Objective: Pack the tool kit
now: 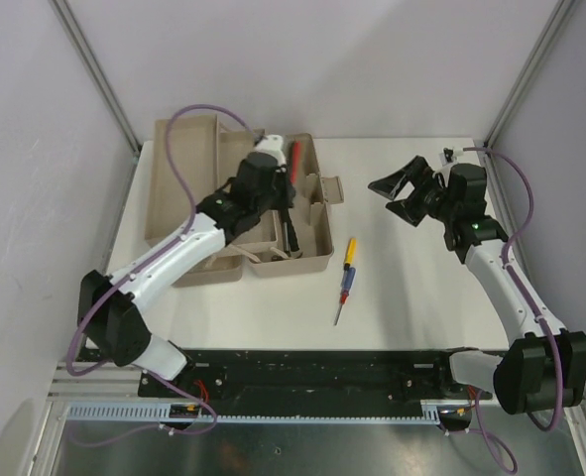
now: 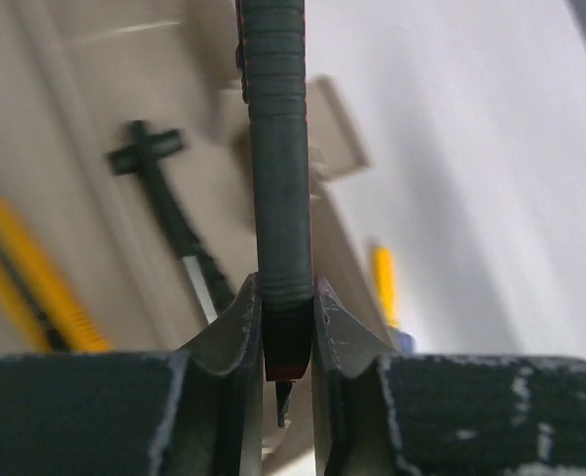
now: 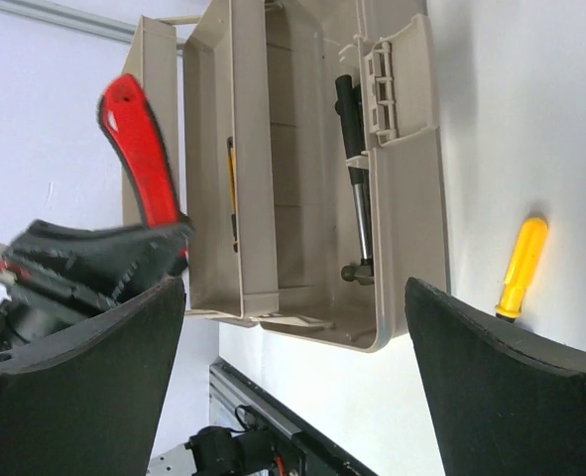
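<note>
The beige tool kit [image 1: 317, 260] lies open at the table's left-centre, its trays [image 1: 178, 188] folded out. My left gripper [image 1: 285, 181] hovers over it, shut on the red-handled tool [image 1: 294, 157], whose dark ribbed grip [image 2: 278, 149] is pinched between the fingers [image 2: 239, 332]. The right wrist view shows its red handle [image 3: 139, 159] sticking up. A black hammer [image 2: 164, 213] and a yellow utility knife lie inside the box. The yellow-red-blue screwdriver [image 1: 344, 278] lies on the table to the box's right. My right gripper [image 1: 411, 188] hangs open and empty further right.
The box's latch flap [image 1: 324, 188] sticks out toward the right arm. Grey walls close in the table on the left and right. A black rail [image 1: 312, 372] runs along the near edge between the arm bases.
</note>
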`<state>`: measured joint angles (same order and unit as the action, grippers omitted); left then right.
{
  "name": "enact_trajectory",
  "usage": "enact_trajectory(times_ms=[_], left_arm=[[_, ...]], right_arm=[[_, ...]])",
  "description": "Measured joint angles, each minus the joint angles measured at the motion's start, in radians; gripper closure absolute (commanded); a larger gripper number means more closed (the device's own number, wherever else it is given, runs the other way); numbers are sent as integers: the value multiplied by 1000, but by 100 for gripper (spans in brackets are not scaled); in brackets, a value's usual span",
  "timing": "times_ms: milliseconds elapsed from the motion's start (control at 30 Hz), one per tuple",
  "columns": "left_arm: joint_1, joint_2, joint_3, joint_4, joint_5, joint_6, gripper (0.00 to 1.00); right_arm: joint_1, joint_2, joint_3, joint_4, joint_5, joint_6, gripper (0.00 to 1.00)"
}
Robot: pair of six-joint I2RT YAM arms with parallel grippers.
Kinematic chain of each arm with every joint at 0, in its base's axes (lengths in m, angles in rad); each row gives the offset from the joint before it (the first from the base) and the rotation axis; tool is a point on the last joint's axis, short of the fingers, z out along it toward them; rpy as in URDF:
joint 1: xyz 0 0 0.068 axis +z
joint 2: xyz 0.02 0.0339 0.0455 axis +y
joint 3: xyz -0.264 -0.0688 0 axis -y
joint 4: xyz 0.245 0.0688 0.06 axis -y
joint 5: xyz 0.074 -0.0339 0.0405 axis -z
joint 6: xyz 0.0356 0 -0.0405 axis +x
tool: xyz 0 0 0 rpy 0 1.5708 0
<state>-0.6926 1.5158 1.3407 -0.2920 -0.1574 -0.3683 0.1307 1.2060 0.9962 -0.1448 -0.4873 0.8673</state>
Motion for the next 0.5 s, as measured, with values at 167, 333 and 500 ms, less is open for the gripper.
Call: enact_trajectory(times_ms=[167, 333, 500], left_arm=[[134, -32, 0, -86, -129, -43, 100], [210, -12, 0, -150, -154, -69, 100], [231, 76, 39, -182, -145, -85, 100]], right_arm=[[-4, 0, 3, -42, 0, -26, 7], [-4, 11, 3, -83, 1, -42, 7], [-6, 24, 3, -109, 1, -57, 8]])
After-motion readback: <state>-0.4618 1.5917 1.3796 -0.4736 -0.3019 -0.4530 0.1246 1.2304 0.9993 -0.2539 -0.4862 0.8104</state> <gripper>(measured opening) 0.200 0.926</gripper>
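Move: The middle tray of the tool box, where I am taking the red knife, has its middle about 13 cm left of my left hand, 3 cm ahead and some 15 cm below. The yellow cutter already lies in it, about 12 cm left and 1 cm ahead of that hand; the hammer is almost directly under it, about 2 cm back. From my right hand, the tray's middle is some 32 cm left and 4 cm ahead, about 17 cm down. Keeping the red knife pinched, I swing my left hand about 12 cm left and 5 cm forward, from over the hammer's compartment to over the middle tray, turning the wrist some 20 degrees counter-clockwise. As the sideways travel dies out I sink about 5 cm towards the tray, tipping the fingers slightly down. My empty right hand, still open, lowers about 3 cm in place. ##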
